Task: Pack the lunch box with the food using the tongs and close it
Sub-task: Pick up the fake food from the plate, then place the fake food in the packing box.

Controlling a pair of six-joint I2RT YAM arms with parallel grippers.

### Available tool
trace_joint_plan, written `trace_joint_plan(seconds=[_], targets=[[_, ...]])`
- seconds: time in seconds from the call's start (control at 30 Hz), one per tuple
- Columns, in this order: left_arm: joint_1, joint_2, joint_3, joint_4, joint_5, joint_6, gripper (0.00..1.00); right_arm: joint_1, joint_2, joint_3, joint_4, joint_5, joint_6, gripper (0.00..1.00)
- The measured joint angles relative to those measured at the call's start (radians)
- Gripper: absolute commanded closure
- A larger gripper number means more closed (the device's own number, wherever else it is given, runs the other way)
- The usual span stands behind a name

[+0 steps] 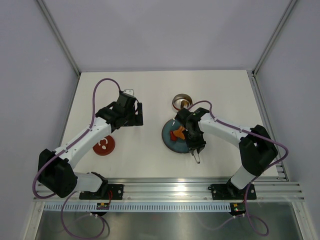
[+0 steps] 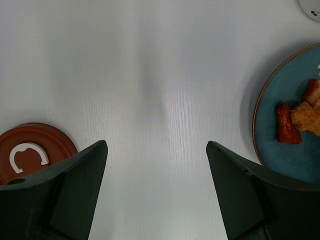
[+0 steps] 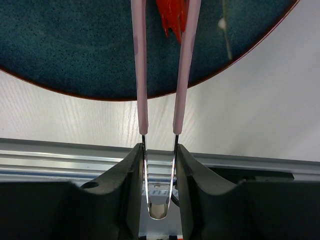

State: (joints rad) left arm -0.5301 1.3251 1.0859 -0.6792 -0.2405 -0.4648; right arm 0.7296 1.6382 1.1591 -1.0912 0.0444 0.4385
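Observation:
My right gripper (image 1: 193, 138) (image 3: 159, 150) is shut on the tongs (image 3: 141, 70) near their steel spring end (image 1: 196, 156). The tongs' two pink-sleeved arms reach over the teal plate (image 1: 169, 143) (image 3: 75, 50). A red piece of food (image 3: 172, 17) lies between the arms at the top edge of the right wrist view; the tips are out of view. More orange and red food (image 1: 178, 134) (image 2: 300, 122) lies on the plate (image 2: 285, 160). The steel lunch box (image 1: 181, 102) stands open behind the plate. Its red lid (image 1: 104, 145) (image 2: 30, 157) lies far left. My left gripper (image 1: 134, 114) (image 2: 156, 150) hangs open over bare table.
An aluminium rail (image 1: 170, 187) (image 3: 75, 155) runs along the near table edge, just on the near side of my right gripper. Grey walls enclose the table on the left, right and back sides.

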Motion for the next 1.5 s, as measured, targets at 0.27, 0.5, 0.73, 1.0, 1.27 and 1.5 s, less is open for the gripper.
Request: trace_joint_plan(seconds=[0.27, 0.5, 0.73, 1.0, 1.27, 1.5], targets=[[0.0, 0.0, 0.0, 0.0, 0.0, 0.0, 0.16, 0.0, 0.0, 0.0, 0.002, 0.0, -0.002, 0.94], [0.0, 0.0, 0.0, 0.0, 0.0, -0.004, 0.16, 0.0, -0.034, 0.05, -0.03, 0.028, -0.001, 1.0], [0.0, 0.0, 0.0, 0.0, 0.0, -0.004, 0.16, 0.0, -0.083, 0.138, -0.061, 0.054, -0.001, 1.0], [0.0, 0.0, 0.0, -0.001, -0.004, -0.003, 0.16, -0.021, -0.071, 0.248, -0.09, 0.092, -0.016, 1.0], [0.0, 0.0, 0.0, -0.004, -0.017, -0.003, 0.16, -0.172, 0.062, 0.427, -0.053, 0.089, -0.091, 1.0], [0.0, -0.002, 0.0, -0.009, -0.03, -0.003, 0.15, -0.237, 0.254, 0.606, -0.005, 0.059, -0.146, 1.0]])
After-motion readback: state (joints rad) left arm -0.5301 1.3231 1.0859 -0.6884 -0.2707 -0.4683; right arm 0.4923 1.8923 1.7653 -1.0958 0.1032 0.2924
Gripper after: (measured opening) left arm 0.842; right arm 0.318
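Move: The right hand already holds the tongs, with their tips around the red fake food, which lies about 8 cm ahead, 2 cm left and 5 cm below. The orange piece is about as far ahead but 7 cm left, and the dark red piece 7 cm ahead and 10 cm left. The open lunch box is roughly 23 cm ahead, 5 cm left and 4 cm lower. From the left hand the red food is some 26 cm right, 4 cm back and 13 cm down. The right fingers squeeze the tongs slightly tighter, pinching the red food between the pink tips. The hand then lifts it off the plate, nearly straight up at first, and carries it forward some 18 cm to the lunch box. It peaks about 9 cm up and sinks a little at the end, the tongs tilting some 20 degrees so their tips swing forward and up. ##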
